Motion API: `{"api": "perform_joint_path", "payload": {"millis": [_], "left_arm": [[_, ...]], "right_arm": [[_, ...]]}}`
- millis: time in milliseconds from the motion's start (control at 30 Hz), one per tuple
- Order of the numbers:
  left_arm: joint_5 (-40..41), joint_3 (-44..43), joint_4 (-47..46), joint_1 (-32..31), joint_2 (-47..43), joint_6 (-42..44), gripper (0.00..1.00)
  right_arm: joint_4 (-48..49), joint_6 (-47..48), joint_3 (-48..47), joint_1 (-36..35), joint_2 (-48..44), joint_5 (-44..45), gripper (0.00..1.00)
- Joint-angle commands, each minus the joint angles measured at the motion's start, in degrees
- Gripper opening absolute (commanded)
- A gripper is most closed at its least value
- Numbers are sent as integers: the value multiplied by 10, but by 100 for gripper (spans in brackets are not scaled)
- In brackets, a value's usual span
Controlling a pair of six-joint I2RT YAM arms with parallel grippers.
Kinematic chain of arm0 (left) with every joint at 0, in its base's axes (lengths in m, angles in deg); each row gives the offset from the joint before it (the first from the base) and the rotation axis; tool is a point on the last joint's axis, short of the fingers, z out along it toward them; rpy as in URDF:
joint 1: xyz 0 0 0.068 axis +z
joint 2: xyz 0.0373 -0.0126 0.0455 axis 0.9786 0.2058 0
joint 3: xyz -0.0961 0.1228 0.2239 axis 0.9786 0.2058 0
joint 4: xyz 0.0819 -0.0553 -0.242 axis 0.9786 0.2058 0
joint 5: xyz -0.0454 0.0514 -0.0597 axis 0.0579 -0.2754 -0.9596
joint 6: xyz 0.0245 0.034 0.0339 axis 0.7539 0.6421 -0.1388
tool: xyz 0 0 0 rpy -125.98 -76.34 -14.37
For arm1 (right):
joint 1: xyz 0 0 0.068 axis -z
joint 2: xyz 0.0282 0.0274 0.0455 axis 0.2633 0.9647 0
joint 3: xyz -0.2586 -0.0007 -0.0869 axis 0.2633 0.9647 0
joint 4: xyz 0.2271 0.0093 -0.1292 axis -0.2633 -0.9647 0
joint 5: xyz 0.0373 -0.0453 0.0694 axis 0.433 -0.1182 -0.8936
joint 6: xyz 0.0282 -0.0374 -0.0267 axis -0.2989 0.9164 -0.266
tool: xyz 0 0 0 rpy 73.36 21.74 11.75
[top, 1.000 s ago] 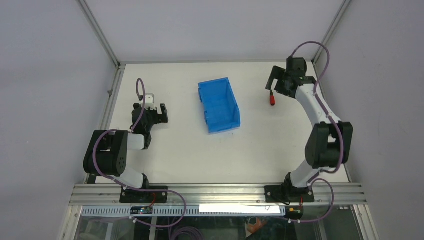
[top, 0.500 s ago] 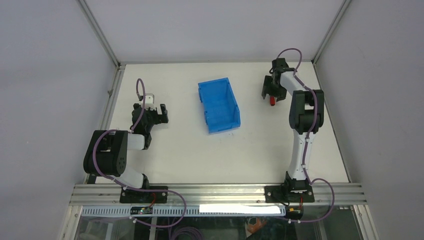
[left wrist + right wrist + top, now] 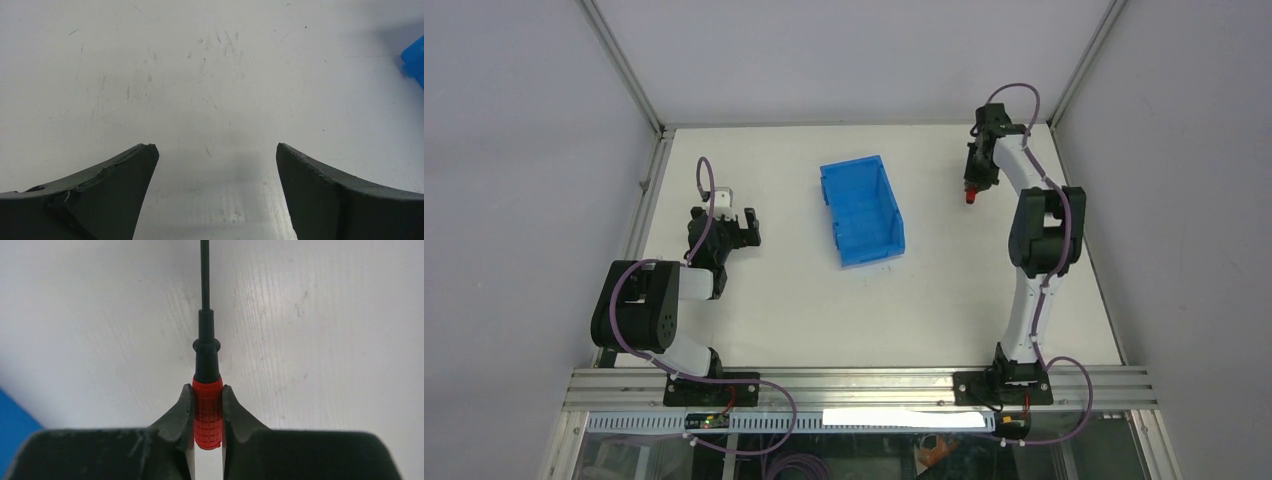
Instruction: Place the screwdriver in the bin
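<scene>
The blue bin (image 3: pixel 862 211) stands in the middle of the white table. My right gripper (image 3: pixel 972 190) is at the far right, well to the right of the bin, and is shut on the red handle of the screwdriver (image 3: pixel 207 410). In the right wrist view both fingers (image 3: pixel 186 405) press the handle, and the thin black shaft points away from the gripper over the table. A red tip of the handle shows under the gripper in the top view (image 3: pixel 970 197). My left gripper (image 3: pixel 736 227) is open and empty, left of the bin.
A corner of the bin shows at the right edge of the left wrist view (image 3: pixel 416 57) and at the lower left of the right wrist view (image 3: pixel 12 425). A metal frame rail (image 3: pixel 649 185) runs along the table's left edge.
My right arm has swung and straightened toward the far right corner, turning the gripper with the screwdriver held in it. The left arm has not moved.
</scene>
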Motion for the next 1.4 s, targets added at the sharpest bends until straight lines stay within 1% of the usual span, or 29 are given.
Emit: {"api": "perform_joint_path", "payload": {"millis": [0,133,267,433,533,667,733,900,1000,1067,1133,1167,1233,1300,1367], "left_arm": [[-8,4,-15,-5,-20,-11,99],[-8,4,-15,-5,-20,-11,99],[-8,4,-15,-5,-20,-11,99],[-9,4,-15,-4,-20,-11,99],[-8,4,-15,-5,-20,-11,99],[-8,4,-15,-5,-20,-11,99],[-8,4,-15,-5,-20,-12,99],[-9,4,-15,-5,-20,-11,99],[-9,4,-15,-5,-20,-11,99],[-9,4,-15,-5,-20,-11,99],[-8,4,-15,-5,-20,-11,99],[-8,4,-15,-4,-20,-11,99],[-8,4,-15,-5,-20,-11,99],[-8,4,-15,-5,-20,-11,99],[-8,3,-15,-5,-20,-11,99]], "right_arm": [[-27,-2,-19,-22,-150,-8,0],[-38,-5,-7,-84,-207,-12,0],[-24,-5,0,-177,-246,-4,0],[14,-13,2,-289,-256,-6,0],[30,-16,1,-325,-237,1,1],[42,-36,18,-344,-200,16,4],[64,-53,45,-352,-190,16,10],[103,-84,103,-370,-152,6,14],[106,-104,112,-372,-114,29,14],[107,-114,112,-372,-90,34,17],[107,-117,107,-373,-70,33,24],[103,-117,104,-374,-62,34,29],[95,-113,87,-376,-58,34,33],[92,-101,74,-377,-70,36,41],[86,-92,62,-378,-93,41,46]]}}
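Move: The bin's middle lies about 27 cm to the right hand's left and some 5 cm nearer the base, its middle roughly level with the hand, or a centimetre lower. The screwdriver is already clear of the table, pinched by its red handle, its middle about 3 cm ahead of the fingers with the shaft pointing forward. From the idle left hand the bin is some 32 cm to the right and 3 cm ahead, about level. Up first, by nearly 19 cm, then mostly left in an arc, the right hand carries the gripped screwdriver some 27 cm over the bin's near side wall, drawing back about 12 cm and turning roughly 30 degrees counter-clockwise. It then sinks some 20 cm into the bin, and the fingers open at the bottom and let go of the handle. ##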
